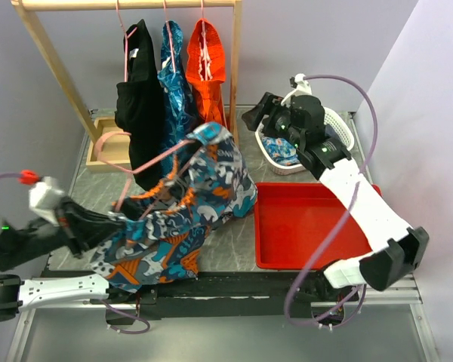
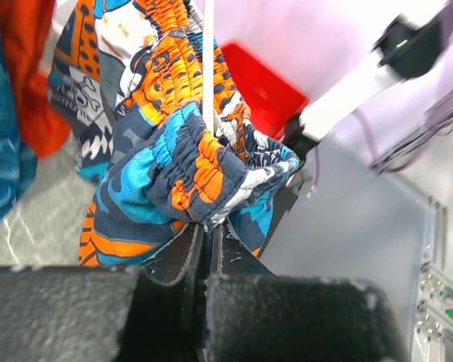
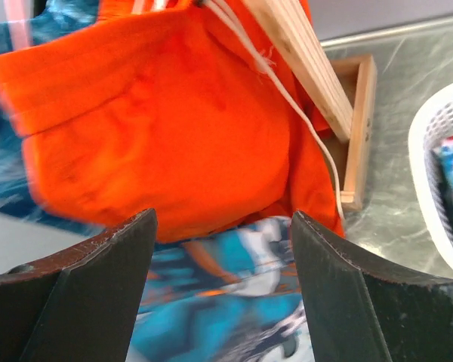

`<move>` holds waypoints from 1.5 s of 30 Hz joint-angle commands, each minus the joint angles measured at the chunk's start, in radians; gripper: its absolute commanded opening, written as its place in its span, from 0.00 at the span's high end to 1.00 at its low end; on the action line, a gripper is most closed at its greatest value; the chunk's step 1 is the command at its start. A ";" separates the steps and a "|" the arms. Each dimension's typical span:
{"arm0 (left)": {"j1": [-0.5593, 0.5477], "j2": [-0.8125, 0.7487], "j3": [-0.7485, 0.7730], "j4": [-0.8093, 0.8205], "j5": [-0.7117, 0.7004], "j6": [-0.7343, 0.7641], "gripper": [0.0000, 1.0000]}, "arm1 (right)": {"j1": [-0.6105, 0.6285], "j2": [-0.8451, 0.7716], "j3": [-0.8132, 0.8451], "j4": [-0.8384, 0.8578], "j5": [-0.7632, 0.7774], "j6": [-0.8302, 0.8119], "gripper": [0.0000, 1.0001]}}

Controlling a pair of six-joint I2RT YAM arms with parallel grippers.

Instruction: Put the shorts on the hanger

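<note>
The shorts (image 1: pixel 192 200), printed in navy, teal, white and orange, hang bunched over the pink wire hanger (image 1: pixel 160 156) in the middle of the table. In the left wrist view the hanger wire (image 2: pixel 208 68) runs down through the gathered waistband (image 2: pixel 196 166) behind its near fold; my left gripper (image 2: pixel 208 230) is shut on the waistband cloth. My left gripper (image 1: pixel 119 220) sits at the shorts' lower left. My right gripper (image 1: pixel 254 115) hovers open past the shorts' upper right. It holds nothing; the shorts (image 3: pixel 234 302) show blurred between its fingers (image 3: pixel 223 219).
A wooden rack (image 1: pixel 234 68) at the back carries black (image 1: pixel 140 98), teal (image 1: pixel 174 75) and orange (image 1: pixel 206 53) garments on pink hangers. The orange one (image 3: pixel 174 113) hangs right in front of my right gripper. A white basket (image 1: pixel 340 124) holds light-blue cloth. A red tray (image 1: pixel 309 219) lies front right.
</note>
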 commanded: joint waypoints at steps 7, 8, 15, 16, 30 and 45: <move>0.101 -0.021 0.206 0.038 0.065 0.115 0.99 | -0.041 0.137 -0.155 0.480 -0.382 0.171 0.21; 0.105 -0.022 0.210 0.035 0.064 0.117 0.99 | -0.029 0.156 -0.162 0.508 -0.394 0.173 0.22; 0.140 -0.051 0.207 0.035 0.004 0.118 0.99 | 0.190 0.045 -0.344 0.588 -0.261 0.145 0.23; 0.142 -0.056 0.206 0.033 -0.001 0.115 0.99 | 0.212 0.025 -0.368 0.604 -0.251 0.150 0.23; 0.249 -0.105 0.242 0.036 -0.055 0.118 0.99 | 0.554 0.155 -0.110 0.608 -0.219 0.122 0.23; 0.326 -0.102 0.342 -0.017 -0.111 0.120 0.99 | 0.693 0.641 0.554 0.404 -0.259 0.122 0.24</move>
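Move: The shorts, their waistband already pinched at the near end by the left fingers, have their middle about 12 cm ahead of the left hand, 11 cm to its right and 10 cm lower. The hanger in the waist lies some 8 cm ahead, 5 cm right and 5 cm above that hand; the black trousers hang about 33 cm ahead. From the empty right hand the shorts' middle is roughly 20 cm back, 19 cm left and 6 cm lower, with the orange trousers 10 cm left and 4 cm ahead. The shorts and hanger, still pinched in the left fingers, are carried about 12 cm left and 7 cm up while that hand turns some 20 degrees counter-clockwise. The open right hand swings after them, about 35 cm left and 20 cm back, dipping and rising again past the orange trousers, and turns counter-clockwise to point left, close up against the cloth without closing. ##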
